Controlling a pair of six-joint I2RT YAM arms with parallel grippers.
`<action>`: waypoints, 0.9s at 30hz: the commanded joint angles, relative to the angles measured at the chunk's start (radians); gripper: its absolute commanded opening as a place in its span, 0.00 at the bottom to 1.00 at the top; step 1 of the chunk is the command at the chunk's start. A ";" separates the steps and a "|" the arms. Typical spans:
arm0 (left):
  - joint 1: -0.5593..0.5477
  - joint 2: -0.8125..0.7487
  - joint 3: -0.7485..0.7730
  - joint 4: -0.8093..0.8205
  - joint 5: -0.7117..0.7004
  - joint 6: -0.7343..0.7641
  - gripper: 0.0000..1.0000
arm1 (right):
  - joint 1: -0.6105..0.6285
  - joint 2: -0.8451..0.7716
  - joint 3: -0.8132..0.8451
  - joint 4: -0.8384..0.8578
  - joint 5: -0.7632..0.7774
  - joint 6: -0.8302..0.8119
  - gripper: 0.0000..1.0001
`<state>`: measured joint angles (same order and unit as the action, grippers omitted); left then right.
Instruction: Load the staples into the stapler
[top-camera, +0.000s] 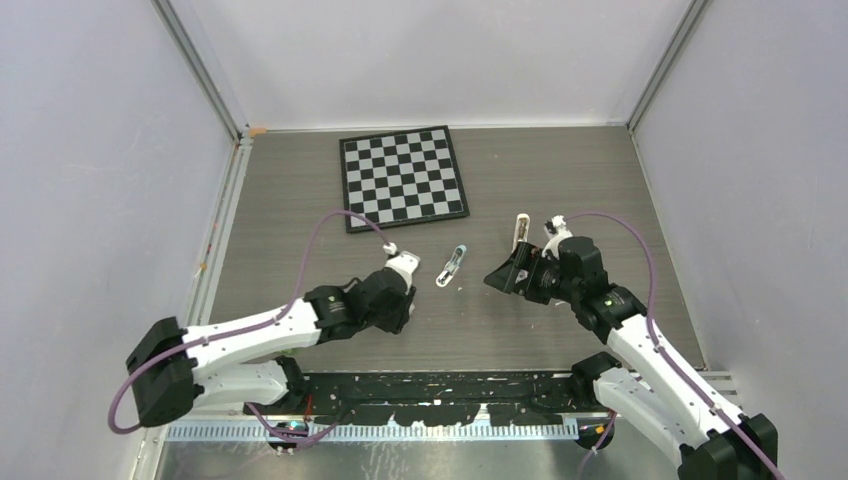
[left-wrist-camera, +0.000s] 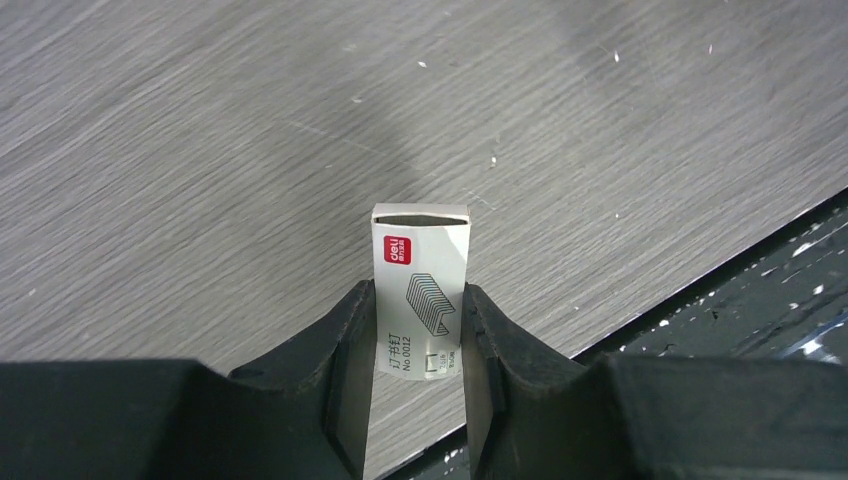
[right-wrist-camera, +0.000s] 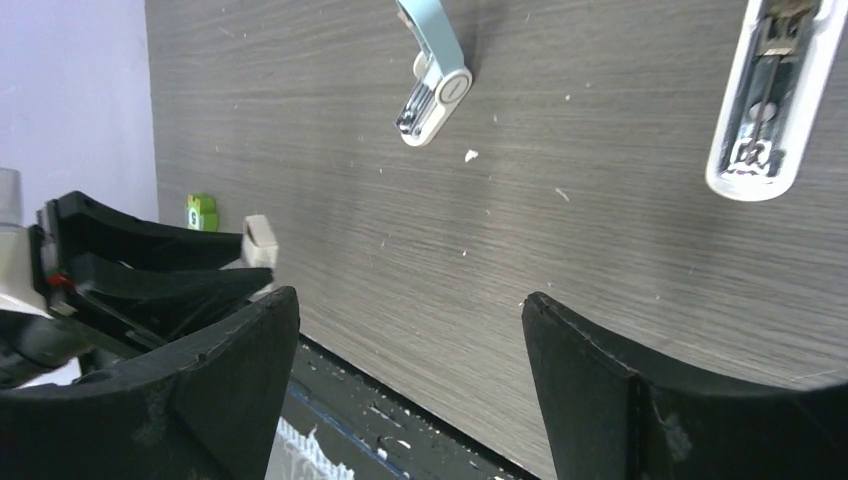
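Note:
My left gripper (left-wrist-camera: 418, 292) is shut on a small white staple box (left-wrist-camera: 420, 260) with a red logo and a drawing of staples; its far end faces the table. The staples themselves are hidden. In the top view the left gripper (top-camera: 399, 268) sits left of centre. The white stapler (top-camera: 521, 232) lies open on the table, and its metal channel shows in the right wrist view, stapler (right-wrist-camera: 765, 100). My right gripper (right-wrist-camera: 408, 300) is open and empty, close beside the stapler on its near side in the top view, right gripper (top-camera: 507, 275).
A light-blue-and-white small object (top-camera: 451, 266) lies between the two grippers, also the same object (right-wrist-camera: 432, 75). A checkerboard (top-camera: 403, 177) lies at the back. The table's near edge meets a black rail (top-camera: 450, 385). Grey walls close in both sides.

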<state>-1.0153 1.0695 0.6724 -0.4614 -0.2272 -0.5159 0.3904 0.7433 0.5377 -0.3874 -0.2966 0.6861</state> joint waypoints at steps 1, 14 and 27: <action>-0.081 0.106 0.017 0.176 -0.040 0.075 0.29 | -0.002 0.035 -0.038 0.100 -0.098 0.076 0.84; -0.192 0.351 0.036 0.348 -0.017 0.162 0.35 | 0.002 0.149 -0.098 0.238 -0.194 0.149 0.53; -0.193 0.359 -0.010 0.397 -0.018 0.159 0.56 | 0.032 0.351 -0.083 0.431 -0.320 0.163 0.42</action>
<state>-1.2041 1.4361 0.6739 -0.1303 -0.2386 -0.3588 0.4042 1.0332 0.4374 -0.0692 -0.5537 0.8413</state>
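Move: The left hand holds the staple box; the bare table it is taken to lies some 7 cm right, 2 cm back and 8 cm below. From that hand the blue stapler is about 14 cm ahead and 9 cm right, the white one 18 cm ahead and 23 cm right. For the empty right hand the box is roughly 18 cm left, 4 cm back and 5 cm lower, the blue stapler 10 cm ahead and 10 cm left. The left hand carries the staple box about 7 cm to the right and 6 cm down onto bare table on the near side of the blue stapler, turning some 15 degrees clockwise, then stops sinking and spreads its fingers off the box's sides. Meanwhile the empty right hand comes about 5 cm left and 4 cm down towards the box, its fingers tipping further down and closing to about half their opening, on nothing yet. ##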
